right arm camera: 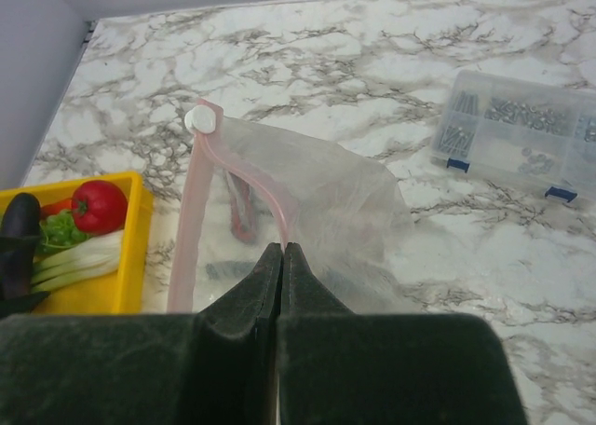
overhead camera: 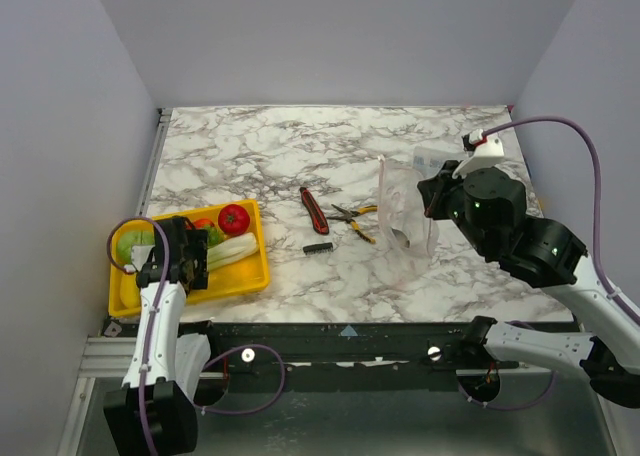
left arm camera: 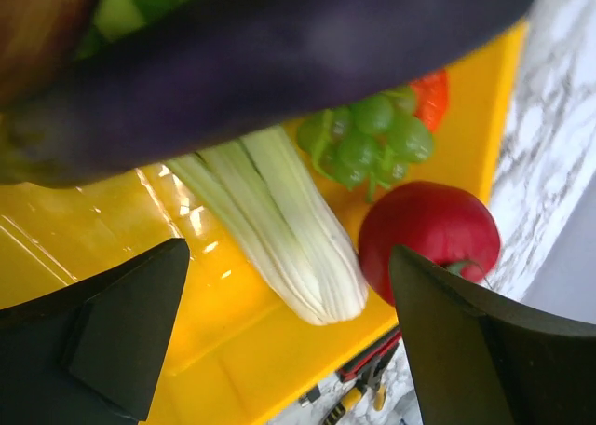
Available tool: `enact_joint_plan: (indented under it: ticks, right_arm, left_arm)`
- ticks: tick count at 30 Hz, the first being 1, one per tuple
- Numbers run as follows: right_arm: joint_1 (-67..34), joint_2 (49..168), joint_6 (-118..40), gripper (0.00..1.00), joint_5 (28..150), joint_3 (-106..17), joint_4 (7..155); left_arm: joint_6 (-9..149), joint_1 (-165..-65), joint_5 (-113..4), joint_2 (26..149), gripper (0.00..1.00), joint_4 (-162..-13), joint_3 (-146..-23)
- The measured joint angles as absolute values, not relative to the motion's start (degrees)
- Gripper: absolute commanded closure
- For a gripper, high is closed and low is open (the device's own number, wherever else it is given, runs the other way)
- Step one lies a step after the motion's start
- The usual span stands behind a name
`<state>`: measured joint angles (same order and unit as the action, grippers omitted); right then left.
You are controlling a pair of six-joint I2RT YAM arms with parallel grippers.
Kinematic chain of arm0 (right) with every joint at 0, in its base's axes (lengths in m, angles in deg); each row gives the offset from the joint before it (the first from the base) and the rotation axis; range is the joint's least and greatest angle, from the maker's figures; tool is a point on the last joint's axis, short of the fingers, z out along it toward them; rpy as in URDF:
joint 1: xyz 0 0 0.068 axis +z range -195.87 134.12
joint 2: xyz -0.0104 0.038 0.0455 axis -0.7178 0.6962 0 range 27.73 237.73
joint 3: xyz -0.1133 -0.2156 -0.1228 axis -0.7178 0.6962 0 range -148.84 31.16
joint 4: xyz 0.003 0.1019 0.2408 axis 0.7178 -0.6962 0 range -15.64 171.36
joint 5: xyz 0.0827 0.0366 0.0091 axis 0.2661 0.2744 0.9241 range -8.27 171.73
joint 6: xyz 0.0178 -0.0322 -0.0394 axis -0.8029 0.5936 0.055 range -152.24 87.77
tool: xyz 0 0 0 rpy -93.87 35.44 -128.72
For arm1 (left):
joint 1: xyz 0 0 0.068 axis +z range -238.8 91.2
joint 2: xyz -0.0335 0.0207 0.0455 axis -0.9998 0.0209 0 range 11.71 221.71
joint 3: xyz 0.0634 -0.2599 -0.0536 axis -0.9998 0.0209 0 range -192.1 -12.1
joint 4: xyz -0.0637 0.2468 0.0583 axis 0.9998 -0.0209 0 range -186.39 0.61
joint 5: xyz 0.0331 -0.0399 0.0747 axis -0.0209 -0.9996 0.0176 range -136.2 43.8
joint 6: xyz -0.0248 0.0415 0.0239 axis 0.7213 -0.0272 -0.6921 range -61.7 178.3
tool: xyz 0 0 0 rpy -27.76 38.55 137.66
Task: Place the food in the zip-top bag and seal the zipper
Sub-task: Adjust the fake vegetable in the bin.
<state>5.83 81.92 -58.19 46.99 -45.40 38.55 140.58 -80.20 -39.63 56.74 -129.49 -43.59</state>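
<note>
The food lies in a yellow tray [overhead camera: 247, 278] at the front left: a red tomato [overhead camera: 234, 219], pale green celery [overhead camera: 232, 251] and more under my arm. My left gripper [overhead camera: 185, 258] hangs over the tray. In the left wrist view it [left arm camera: 289, 322] is open, with the celery [left arm camera: 279, 229] end below the gap, the tomato [left arm camera: 428, 234] by the right finger, green grapes [left arm camera: 368, 141] beyond, and a dark purple piece [left arm camera: 279, 52] across the top. My right gripper [right arm camera: 282, 248] is shut on the pinkish zipper [right arm camera: 191, 229] of the zip-top bag [right arm camera: 345, 211], holding its mouth upright and open toward the tray [right arm camera: 130, 257].
A red utility knife [overhead camera: 315, 209], yellow-handled pliers [overhead camera: 352, 219] and a small black piece [overhead camera: 318, 247] lie between tray and bag [overhead camera: 405, 216]. A clear box of small parts [right arm camera: 521, 131] sits behind the bag at the right. Walls enclose the table on three sides.
</note>
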Motion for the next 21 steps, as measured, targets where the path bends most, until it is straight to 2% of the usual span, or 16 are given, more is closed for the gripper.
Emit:
enact_joint_plan:
  ticks: [6,9,13,15,19,21]
  right_arm:
    - [5.83,82.43,-58.12,1.00,47.78,-45.51,39.10]
    - [5.83,82.43,-58.12,0.99,48.22,-45.51,39.30]
    - [5.83,82.43,-58.12,0.99,48.22,-45.51,39.28]
    - [5.83,82.43,-58.15,0.99,48.24,-45.53,39.30]
    - [5.83,82.43,-58.15,1.00,48.24,-45.53,39.30]
    - [5.83,82.43,-58.17,1.00,48.24,-45.53,39.30]
  left_arm:
    - [148.32,-76.25,-42.10,61.14,0.11,-123.41,-36.53]
    - [149.63,-75.33,-42.80,64.35,0.15,-120.33,-36.07]
    - [149.72,-74.78,-43.28,69.46,0.37,-118.93,-38.19]
    - [149.33,-74.74,-43.24,70.93,0.42,-118.75,-38.58]
    - [148.65,-74.74,-43.00,70.64,0.65,-118.27,-37.95]
    - [148.54,-74.72,-42.97,69.46,0.71,-118.14,-37.53]
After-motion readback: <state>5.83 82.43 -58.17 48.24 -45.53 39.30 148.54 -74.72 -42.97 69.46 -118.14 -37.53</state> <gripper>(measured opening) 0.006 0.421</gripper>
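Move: The fake vegetable, a pale-stalked bok choy, has its middle about 4 cm to the left hand's right, 1 cm ahead and 6 cm below, with its leafy end under the open fingers. The eggplant lies 5 cm left and 2 cm ahead, the green grapes 5 cm ahead and 2 cm right, the tomato 8 cm ahead and 7 cm right. From the right hand, the vegetable is about 43 cm left, roughly level fore and aft, and 34 cm lower. Down into the yellow bin goes the left hand, about 6 cm and quickly at first, just beside the eggplant, turning some 10 degrees counter-clockwise with its left side dipping slightly. Once nearly down it stays there, and its wide-open fingers close to a little under half, one in front and one behind, to pinch the bok choy near its leafy end. ##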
